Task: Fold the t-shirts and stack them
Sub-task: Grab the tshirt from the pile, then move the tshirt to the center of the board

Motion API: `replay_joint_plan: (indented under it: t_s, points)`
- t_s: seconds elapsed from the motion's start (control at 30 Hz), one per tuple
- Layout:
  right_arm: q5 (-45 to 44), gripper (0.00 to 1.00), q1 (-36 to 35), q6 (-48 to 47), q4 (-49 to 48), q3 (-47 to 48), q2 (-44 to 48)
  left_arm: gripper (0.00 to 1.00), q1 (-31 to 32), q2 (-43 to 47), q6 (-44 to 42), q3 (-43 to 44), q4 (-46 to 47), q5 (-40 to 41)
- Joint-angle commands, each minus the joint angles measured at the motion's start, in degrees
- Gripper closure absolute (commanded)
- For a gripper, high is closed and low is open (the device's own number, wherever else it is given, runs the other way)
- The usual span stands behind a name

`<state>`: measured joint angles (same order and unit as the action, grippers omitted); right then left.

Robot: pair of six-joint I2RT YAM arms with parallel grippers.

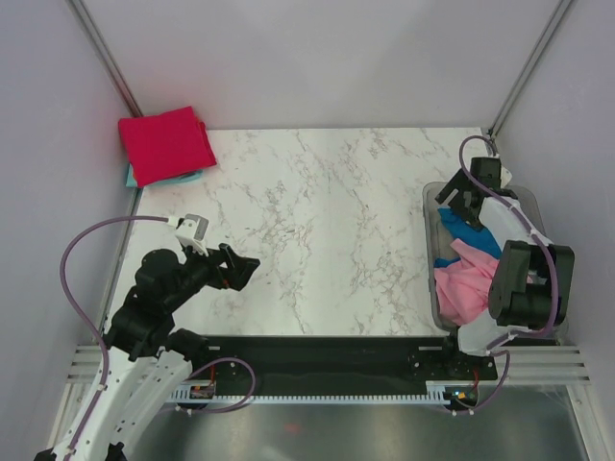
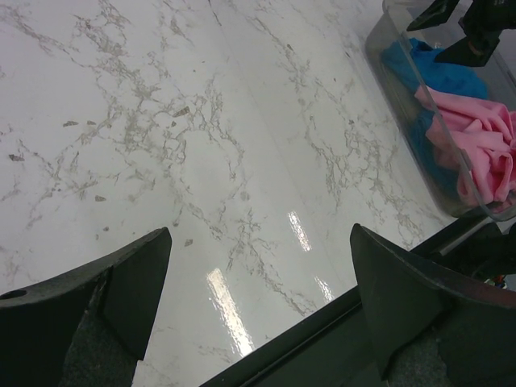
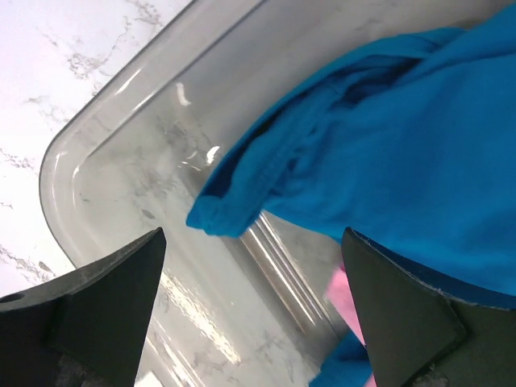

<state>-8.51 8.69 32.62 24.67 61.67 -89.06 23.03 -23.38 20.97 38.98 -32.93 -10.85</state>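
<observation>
A folded crimson red t-shirt (image 1: 165, 144) lies at the table's far left corner on top of a pale teal t-shirt (image 1: 133, 177), of which only an edge shows. A crumpled bright blue t-shirt (image 1: 473, 236) (image 3: 387, 153) and a pink t-shirt (image 1: 463, 284) (image 2: 484, 145) lie in the clear tub (image 1: 430, 206) at the right. My right gripper (image 1: 455, 198) (image 3: 254, 274) hangs open over the tub's far end, just above the blue cloth, holding nothing. High over the bare marble near the left front, my left gripper (image 1: 248, 270) (image 2: 258, 266) is open and empty.
The tub's rounded corner and rim (image 3: 89, 137) lie under my right gripper. A black rail (image 1: 317, 346) runs along the table's near edge. White walls and metal posts close in the back and both sides.
</observation>
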Motion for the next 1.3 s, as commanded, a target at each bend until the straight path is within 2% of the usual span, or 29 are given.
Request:
replay_joint_plan:
  t_s: [0.0,0.2,0.27,0.3,0.33,0.4,0.43,0.57,0.67,0.7,0.77,0.8,0.87,0.9,0.93,1.03,1.07,1.13,1.23,1.27]
  points:
    - [5.52,0.02,0.01,-1.33,-8.39,0.82,-3.22,0.00,0.35,-0.36,-0.49,0.04,1.20,0.57]
    - [3.77,0.04,0.10,-2.12,-9.11,2.14,-8.94,0.00,0.09,-0.97,-0.58,0.13,1.11,0.83]
    - [3.42,0.18,0.45,-2.56,-9.28,2.23,-10.08,0.00,0.09,-0.88,-0.58,0.04,1.02,1.01]
    - [3.50,0.30,0.54,-2.74,-9.46,2.14,-10.26,0.00,0.00,-0.71,-0.58,0.04,1.11,0.92]
    - [3.42,0.64,0.80,-3.09,-9.37,2.49,-10.09,0.00,0.00,-0.71,-0.58,0.04,1.02,1.01]
    - [3.24,0.95,1.07,-3.53,-7.81,3.80,-9.30,0.00,0.00,-0.62,-0.58,0.04,1.02,1.01]
    - [2.98,1.00,1.24,-3.88,-6.66,4.77,-8.60,0.00,0.00,-0.53,-0.58,0.04,1.02,1.10]
    - [0.96,1.00,1.24,-6.33,2.90,13.02,-1.58,0.00,0.00,0.17,-0.58,0.04,1.11,1.10]
    - [4.89,1.00,0.81,-6.95,10.02,26.36,3.53,0.00,-0.09,0.88,-0.58,0.04,1.02,1.36]
    - [7.35,1.00,0.20,-7.57,12.05,35.62,4.93,0.00,-0.09,1.05,-0.58,0.04,1.02,1.36]
    - [8.34,1.00,-3.74,-8.19,17.14,46.38,5.12,0.00,-0.17,1.31,-0.58,0.04,0.94,1.36]
    - [12.69,1.00,-5.33,-8.10,18.21,57.57,4.42,0.00,-0.35,1.40,-0.58,0.04,1.02,1.36]
    - [17.89,1.00,-10.06,-6.53,17.71,70.88,3.37,0.00,-0.44,1.40,-0.58,0.13,0.85,1.53]
    - [20.61,1.00,-11.05,-4.60,16.13,73.48,2.93,0.00,-0.53,1.49,-0.58,0.13,0.93,1.45]
    - [27.43,1.00,-11.50,-0.41,13.59,74.64,3.10,0.00,-0.79,1.49,-0.58,0.13,0.94,1.53]
    - [38.18,1.00,-11.85,8.65,-0.46,71.15,5.64,0.00,-0.88,1.75,-0.58,0.22,0.76,1.80]
    - [38.65,1.00,-11.94,9.30,-5.11,69.13,6.69,0.00,-0.79,1.75,-0.49,0.22,0.76,1.97]
    - [38.22,1.00,-11.85,9.13,-6.90,62.20,10.21,0.00,-0.88,2.19,-0.49,0.22,0.67,2.15]
    - [38.13,1.00,-11.85,8.52,-12.08,47.09,16.53,0.00,-0.88,2.54,-0.41,0.13,0.58,2.59]
    - [36.31,1.00,-11.85,6.68,-12.62,38.61,20.29,0.00,-0.88,2.63,-0.32,0.13,0.58,2.68]
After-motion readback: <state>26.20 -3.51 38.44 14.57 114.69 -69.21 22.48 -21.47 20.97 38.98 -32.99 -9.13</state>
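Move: Below the open right hand lies the blue t-shirt: the end under its fingers is about 2 cm ahead and 6 cm down, while the t-shirt's middle is roughly 7 cm back, 8 cm to the right and 7 cm below. The pink t-shirt, partly on top of it, has its middle some 20 cm back, 4 cm right and 7 cm below. From the left hand the blue t-shirt lies around 62 cm right, 14 cm ahead and 20 cm below. The right hand sinks about 5 cm, easing slightly forward, and shuts its fingers on the left, far end of the blue t-shirt in the box. It then sweeps up fast by more than 60 cm, first a little forward, then back and to the left across the box's left side, keeping its pinch while the wrist tips up some 80 degrees and swings counter-clockwise, so the fingers end pointing above level. ##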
